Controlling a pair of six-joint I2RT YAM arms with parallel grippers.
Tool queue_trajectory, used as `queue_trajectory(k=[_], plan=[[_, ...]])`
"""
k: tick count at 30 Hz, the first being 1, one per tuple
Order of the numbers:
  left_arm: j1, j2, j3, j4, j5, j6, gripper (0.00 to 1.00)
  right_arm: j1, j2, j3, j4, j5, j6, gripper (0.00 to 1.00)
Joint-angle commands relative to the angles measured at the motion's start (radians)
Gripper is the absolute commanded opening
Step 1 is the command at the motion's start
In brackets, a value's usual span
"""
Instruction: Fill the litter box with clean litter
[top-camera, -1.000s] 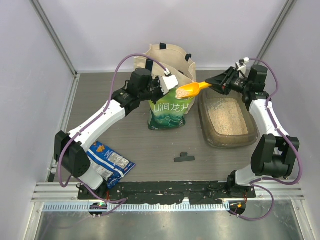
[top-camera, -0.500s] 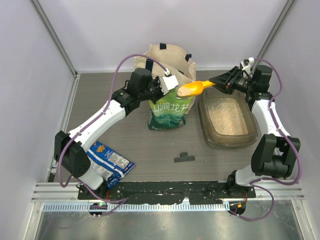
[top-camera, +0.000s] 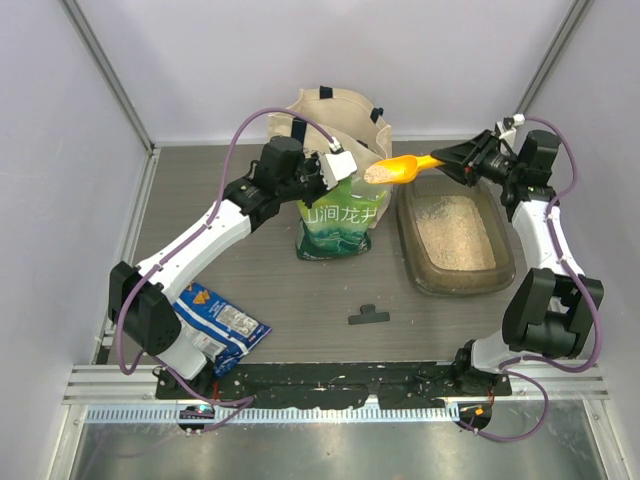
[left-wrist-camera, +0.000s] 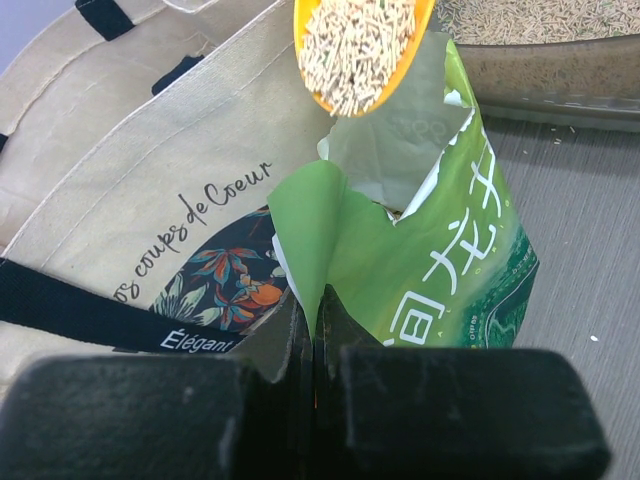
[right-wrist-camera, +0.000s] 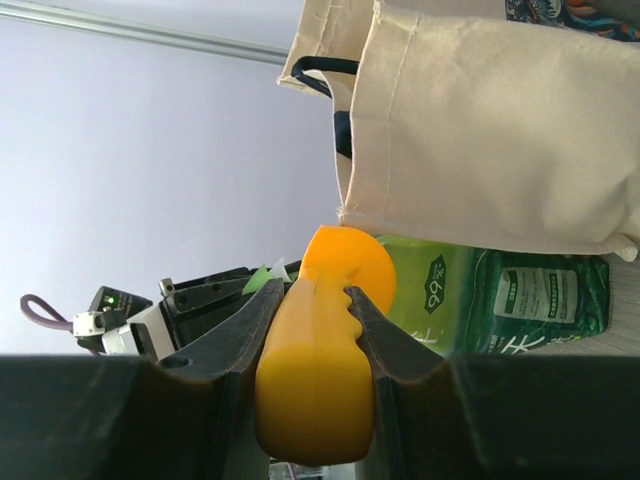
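Observation:
The litter box (top-camera: 410, 255), a shallow grey-brown tray, lies at the right with a layer of pale clean litter (top-camera: 455, 232) in it. My right gripper (top-camera: 447, 160) is shut on the handle of an orange scoop (top-camera: 395, 168) heaped with litter. The scoop hangs between the pouch mouth and the tray's far left corner. In the right wrist view both fingers clamp the scoop (right-wrist-camera: 318, 350). My left gripper (top-camera: 335, 166) is shut on the top flap of the green-and-white pouch (top-camera: 340, 222), holding it open. The left wrist view shows the loaded scoop (left-wrist-camera: 360, 50) above the pouch (left-wrist-camera: 440, 260).
A cream tote bag (top-camera: 335, 118) stands right behind the pouch, against the back wall. A blue snack bag (top-camera: 222, 322) lies at the front left by the left arm's base. A small black clip (top-camera: 368, 316) rests on the table in front of the pouch.
My right gripper has carried the loaded scoop up and to the right, away from the pouch mouth toward the litter box. The left arm and pouch have stayed put.

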Motion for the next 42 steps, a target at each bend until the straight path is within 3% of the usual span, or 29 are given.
queue_trajectory(k=[1,15,19,23,28,35,42], plan=[[0.009,-0.04,0.051,0.177,-0.006,0.028,0.0,-0.024,-0.058,0.033,0.102,-0.04,0.057,0.01],[0.009,0.015,0.112,0.151,0.023,0.058,0.0,-0.309,-0.099,0.033,0.201,-0.067,0.097,0.01],[0.009,0.011,0.103,0.157,0.033,0.066,0.0,-0.383,-0.122,0.018,0.062,-0.015,-0.049,0.01],[0.009,0.002,0.083,0.171,0.039,0.072,0.0,-0.4,-0.149,0.024,-0.202,0.096,-0.41,0.01],[0.01,-0.02,0.048,0.191,0.033,0.077,0.0,-0.4,-0.206,0.01,-0.384,0.245,-0.693,0.01],[0.01,-0.044,-0.006,0.232,0.036,0.069,0.0,-0.331,-0.245,0.013,-0.464,0.432,-0.994,0.01],[0.01,-0.075,-0.043,0.245,0.033,0.049,0.0,-0.014,-0.298,-0.019,-0.359,0.727,-1.203,0.01]])
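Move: The litter box centre lies roughly level with the right hand in reach, about 8 cm to its right and 26 cm below. The green litter bag is about 28 cm left of the right hand, nearly level with it, and 19 cm lower; the tote bag stands 18 cm ahead, 28 cm left and 16 cm down. From the left hand, still pinching the green bag's top, the box lies 41 cm right, 4 cm ahead and 24 cm below. Swing the right hand about 18 cm to the right with the loaded scoop, rising slightly at first, then sinking and drawing back a little, to carry the bowl from beside the green bag over the litter box. As it sinks, roll the left side down some 55 degrees, with a modest clockwise turn, and finish easing back left about 4 cm, the grip on the handle kept. ##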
